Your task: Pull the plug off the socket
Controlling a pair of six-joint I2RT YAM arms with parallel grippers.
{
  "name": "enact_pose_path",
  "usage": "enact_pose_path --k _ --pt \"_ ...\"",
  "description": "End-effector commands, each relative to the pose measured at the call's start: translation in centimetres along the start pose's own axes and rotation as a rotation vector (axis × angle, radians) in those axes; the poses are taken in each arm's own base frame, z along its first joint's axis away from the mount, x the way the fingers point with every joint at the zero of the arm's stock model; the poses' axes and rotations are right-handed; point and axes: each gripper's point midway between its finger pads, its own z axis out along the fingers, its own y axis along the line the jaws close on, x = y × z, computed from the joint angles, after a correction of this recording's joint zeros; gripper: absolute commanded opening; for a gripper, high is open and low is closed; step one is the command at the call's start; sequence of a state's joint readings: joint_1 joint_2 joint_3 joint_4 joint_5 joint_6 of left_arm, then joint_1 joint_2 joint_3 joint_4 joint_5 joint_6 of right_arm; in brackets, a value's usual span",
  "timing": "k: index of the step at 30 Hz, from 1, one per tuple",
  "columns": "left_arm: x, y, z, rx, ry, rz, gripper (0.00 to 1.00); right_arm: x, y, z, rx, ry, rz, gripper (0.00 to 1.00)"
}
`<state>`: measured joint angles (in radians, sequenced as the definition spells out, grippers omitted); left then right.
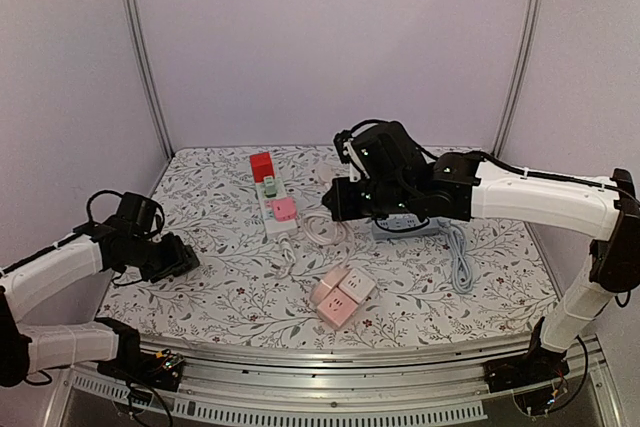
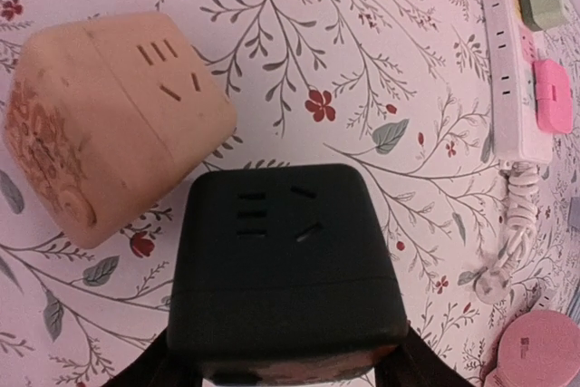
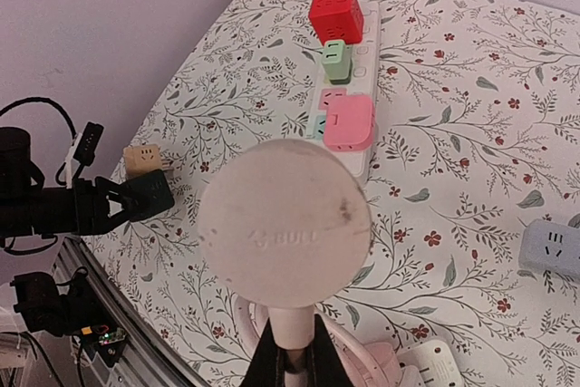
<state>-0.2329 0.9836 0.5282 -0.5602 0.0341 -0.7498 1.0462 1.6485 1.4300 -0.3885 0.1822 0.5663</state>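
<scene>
My right gripper [image 3: 292, 360] is shut on the neck of a round pale-pink plug [image 3: 285, 224] marked BULL and holds it in the air, apart from any socket. In the top view that gripper [image 1: 335, 199] hovers just right of the white power strip [image 1: 275, 205]. The plug's pale cable [image 1: 322, 232] trails down to the table. My left gripper [image 2: 281, 351] is shut on a black cube socket [image 2: 281, 260] at the left of the table [image 1: 178, 257]. A tan cube socket [image 2: 109, 115] lies beside the black one.
The power strip [image 3: 353, 111] carries a red cube [image 3: 335, 14], a green adapter [image 3: 337, 61] and a pink adapter [image 3: 349, 121]. Pink cube sockets [image 1: 340, 297] lie at front centre. A grey socket [image 3: 553, 246] with a grey cable [image 1: 460, 257] lies at the right.
</scene>
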Motion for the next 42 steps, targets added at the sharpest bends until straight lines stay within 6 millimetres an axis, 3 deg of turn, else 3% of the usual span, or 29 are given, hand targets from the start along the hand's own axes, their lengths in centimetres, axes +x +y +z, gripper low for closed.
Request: enact_pose_path --k 1,12,24,30,37,42 --pt "0.1 0.0 0.8 0.033 0.015 -0.020 0.18 -1.1 0.1 -1.2 -0.005 -0.045 0.024 0.00" --pt "0.5 -0.2 1.9 0.070 0.042 -0.034 0.27 -1.4 1.3 -0.8 -0.051 -0.035 0.010 0.00" --pt "1.3 1.1 1.5 0.028 0.040 -0.033 0.76 -1.6 1.4 -0.5 -0.048 -0.031 0.026 0.00" --pt "1.4 0.6 0.4 0.065 0.030 -0.029 0.99 -0.9 1.0 -0.7 -0.040 -0.016 0.044 0.00" --pt "0.3 -1.2 -2.4 0.139 -0.033 -0.010 1.00 -0.7 0.7 -0.7 -0.032 -0.009 0.074 0.00" --pt "0.0 -4.8 -4.4 0.243 -0.046 0.092 0.99 -0.7 0.6 -0.1 -0.019 -0.009 0.065 0.00"
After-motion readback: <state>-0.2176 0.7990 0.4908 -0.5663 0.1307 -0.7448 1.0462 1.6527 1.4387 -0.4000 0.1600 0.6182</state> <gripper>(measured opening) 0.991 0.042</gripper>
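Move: The left hand still grips the black cube socket; the bare table spot it is going to lies almost straight beneath it, about 6 cm down. The peach cube stands beside that spot, some 5 cm ahead and 6 cm left of the hand, its middle 3 cm lower. The loose white cord lies about 3 cm ahead and 24 cm right, and the white power strip 20 cm ahead and 20 cm right. From the right hand the spot is roughly 37 cm left, 3 cm back and 23 cm below. The black cube in the left fingers is brought to rest on the table beside the peach cube, the hand sinking about 2 cm with hardly any sideways travel. The half-open fingers then spread fully, letting go of it, and the empty left hand rises about 4.5 cm away from the cube, tipping up slightly. ##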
